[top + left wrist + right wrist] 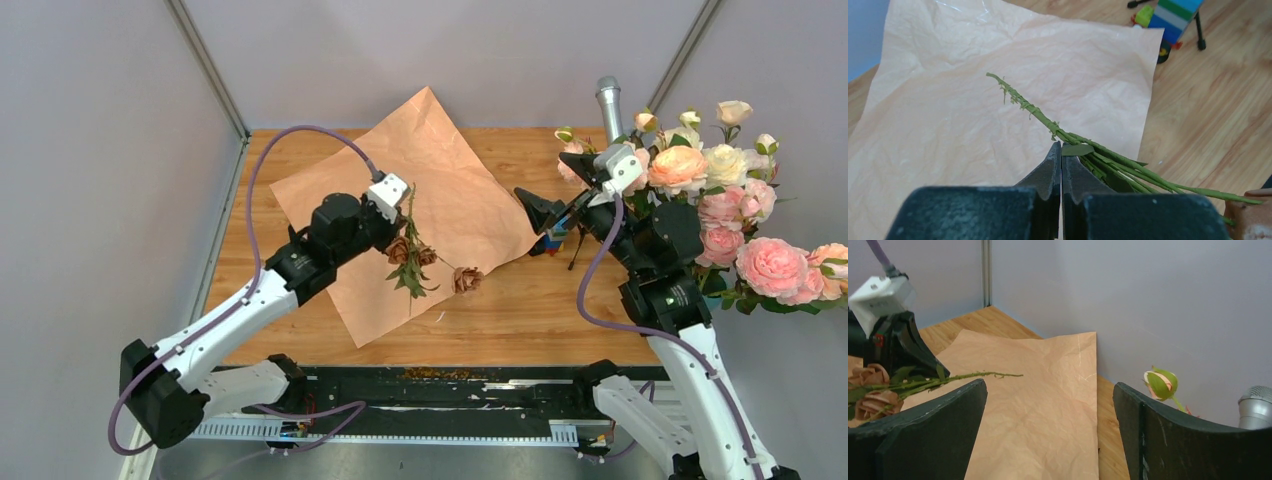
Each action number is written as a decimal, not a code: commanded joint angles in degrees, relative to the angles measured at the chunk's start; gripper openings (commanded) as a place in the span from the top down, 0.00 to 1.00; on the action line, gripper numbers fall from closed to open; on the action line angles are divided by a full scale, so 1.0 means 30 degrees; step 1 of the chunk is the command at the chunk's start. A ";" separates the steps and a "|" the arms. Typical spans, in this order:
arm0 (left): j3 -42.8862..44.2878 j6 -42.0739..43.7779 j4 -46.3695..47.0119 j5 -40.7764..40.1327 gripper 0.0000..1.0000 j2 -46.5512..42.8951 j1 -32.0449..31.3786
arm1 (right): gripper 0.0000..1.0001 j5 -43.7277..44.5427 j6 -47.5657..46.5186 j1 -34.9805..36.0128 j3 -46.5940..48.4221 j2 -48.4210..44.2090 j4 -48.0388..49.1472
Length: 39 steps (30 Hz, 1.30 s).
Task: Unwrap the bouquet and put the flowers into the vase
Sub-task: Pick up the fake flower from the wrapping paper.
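The bouquet is unwrapped. Its tan paper (450,190) (973,100) (1038,390) lies spread flat on the wooden table. My left gripper (402,222) (1061,147) (940,372) is shut at the thin green stems of the flowers (405,250) (1098,150) and holds them well above the paper. Their brownish-pink heads (870,390) hang toward the near edge. A small multicoloured toy block shows only in part, by the paper's right corner under my right arm. My right gripper (535,215) (1050,385) hangs open and empty over that corner.
A silver microphone (608,105) (1255,407) on a black stand rises at the back right. Large peach and pink roses (740,220) crowd the right edge, with one green bud (1160,384) close to my right finger. Grey walls stand behind and at both sides.
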 commanded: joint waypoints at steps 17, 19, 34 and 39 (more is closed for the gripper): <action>0.5469 -0.8239 -0.5414 1.2631 1.00 -0.0610 0.4249 | 0.01 -0.9972 0.0066 0.2316 -0.2308 0.1315 0.4149; 0.5542 -0.8689 -0.5271 1.3227 1.00 -0.0506 0.4348 | 0.02 -0.9061 -0.0666 0.3975 -0.2025 0.1900 0.3971; 0.5199 -0.9300 -0.5304 1.4275 1.00 -0.0580 0.4573 | 0.20 -0.5341 -0.1235 0.9606 -0.0458 0.6292 0.6718; 0.5106 -0.9337 -0.5315 1.4303 1.00 -0.0666 0.4573 | 0.25 -0.4582 -0.1295 1.0135 -0.0006 0.7088 0.6896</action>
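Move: My left hand already pinches the brown roses by their stems. The bare stem ends lie some 20 cm to the left of my right hand, about 7 cm ahead and 18 cm lower; the toy blocks are about 10 cm right of that hand, 4 cm ahead and 38 cm below. From my left hand, my open right gripper is roughly 25 cm right, 2 cm back and 18 cm higher; the blooms are 5 cm back, 6 cm right, slightly lower, and the wrapping paper's middle 5 cm ahead, 3 cm right, 23 cm below. I sweep my right hand about 20 cm left towards the stem ends, also back and down, turning it some 45 degrees counter-clockwise and narrowing its wide-open fingers slightly. My left hand keeps its pinch, rises 8 cm first and then draws back 7 cm, its fingers swinging clockwise to point mostly right and present the stems. ##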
